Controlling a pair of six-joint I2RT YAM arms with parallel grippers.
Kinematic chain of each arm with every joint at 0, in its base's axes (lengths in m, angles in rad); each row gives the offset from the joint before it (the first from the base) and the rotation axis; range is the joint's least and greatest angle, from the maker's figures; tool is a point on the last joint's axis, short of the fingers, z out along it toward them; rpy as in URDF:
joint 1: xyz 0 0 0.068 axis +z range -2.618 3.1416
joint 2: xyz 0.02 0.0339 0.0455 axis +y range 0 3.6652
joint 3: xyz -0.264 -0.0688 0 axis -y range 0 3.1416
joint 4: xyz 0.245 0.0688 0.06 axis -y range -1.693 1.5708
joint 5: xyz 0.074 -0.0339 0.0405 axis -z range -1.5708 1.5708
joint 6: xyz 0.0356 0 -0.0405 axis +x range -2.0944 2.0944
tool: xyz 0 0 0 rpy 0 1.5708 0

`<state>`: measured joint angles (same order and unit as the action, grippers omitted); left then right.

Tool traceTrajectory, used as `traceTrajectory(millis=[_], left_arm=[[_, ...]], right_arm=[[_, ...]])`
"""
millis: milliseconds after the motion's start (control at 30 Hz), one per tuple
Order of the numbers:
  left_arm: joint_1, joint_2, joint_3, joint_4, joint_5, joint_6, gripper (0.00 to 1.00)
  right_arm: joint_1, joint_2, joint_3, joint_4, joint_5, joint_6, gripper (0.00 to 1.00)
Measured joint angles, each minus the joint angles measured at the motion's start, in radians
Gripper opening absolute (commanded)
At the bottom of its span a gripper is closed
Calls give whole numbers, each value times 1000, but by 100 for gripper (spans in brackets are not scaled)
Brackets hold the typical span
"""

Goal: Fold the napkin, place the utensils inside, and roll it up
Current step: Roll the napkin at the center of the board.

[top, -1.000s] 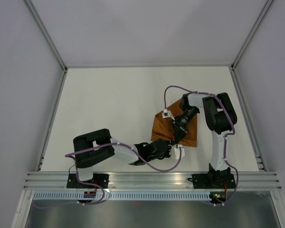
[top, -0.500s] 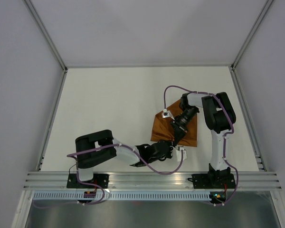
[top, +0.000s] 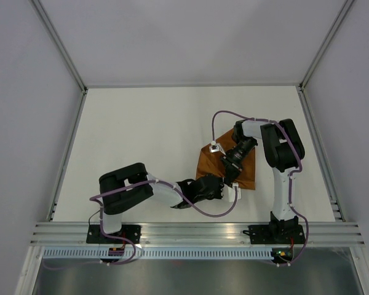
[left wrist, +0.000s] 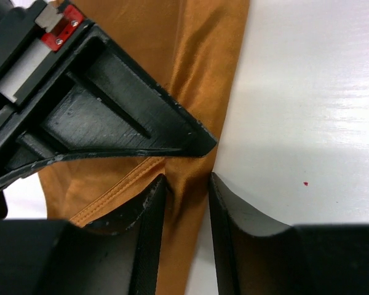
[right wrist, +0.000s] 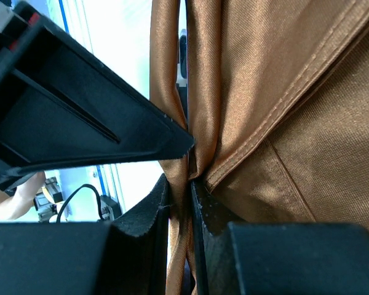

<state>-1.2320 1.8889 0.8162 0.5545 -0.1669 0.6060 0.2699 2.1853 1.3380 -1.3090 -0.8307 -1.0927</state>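
Note:
The rust-brown napkin (top: 208, 165) lies folded on the table's right half. My right gripper (top: 229, 177) reaches down over it, shut on an upright fold of the napkin (right wrist: 295, 92), pinched between the right gripper (right wrist: 180, 181) pads. My left gripper (top: 222, 187) sits at the napkin's near edge. In the left wrist view the left gripper (left wrist: 186, 181) is open, its jaws straddling a ridge at the edge of the napkin (left wrist: 197, 61), with bare table showing beside the right pad. One finger of the right gripper (left wrist: 111, 107) crosses just above. The utensils do not show in any view.
The white table (top: 141, 135) is walled on the left, right and far sides. An aluminium rail (top: 197, 233) carrying both arm bases runs along the near edge. The left arm's links lie low across the table's near middle.
My left gripper has slid up, closer onto the napkin's near edge. The right arm and the napkin have held their place.

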Motion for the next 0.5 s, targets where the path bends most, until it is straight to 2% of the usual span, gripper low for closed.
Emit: traceTrajectory(millis=[133,167,400,500], left_arm=[[7,2,27,-50,53,-4,31],[8,5,36,-63,65,-5,25],[28,15,95,-164,126,-17,4],[40,15,119,-210,159,-27,2]], right_arm=[[0,6,6,-6,0,1,14],[0,7,6,-7,0,1,14],[0,9,7,-13,9,5,15],[-1,9,7,-14,12,7,19]])
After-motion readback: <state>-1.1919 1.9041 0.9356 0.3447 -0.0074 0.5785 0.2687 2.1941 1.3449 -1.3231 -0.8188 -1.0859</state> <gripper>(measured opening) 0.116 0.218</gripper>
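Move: The napkin's near rolled edge lies between the left hand's part-open fingers, only about 1 cm to the right and 1 cm below the left hand point. The flat panel's near right corner is roughly 10 cm to the left hand's right and 2 cm back; the napkin's far corner is some 19 cm ahead and 2 cm right. From the right hand, still holding a fold, that edge is about 3 cm left and 1 cm back. The napkin's near rolled edge gets pinched: the left fingers close on it from under half open to nearly shut, while the left hand eases about 1 cm to its right, slightly back and down, tipping its fingers down and swinging them clockwise, some 10 degrees in all. The right hand stays in place and keeps its grip on the fold beside it. ##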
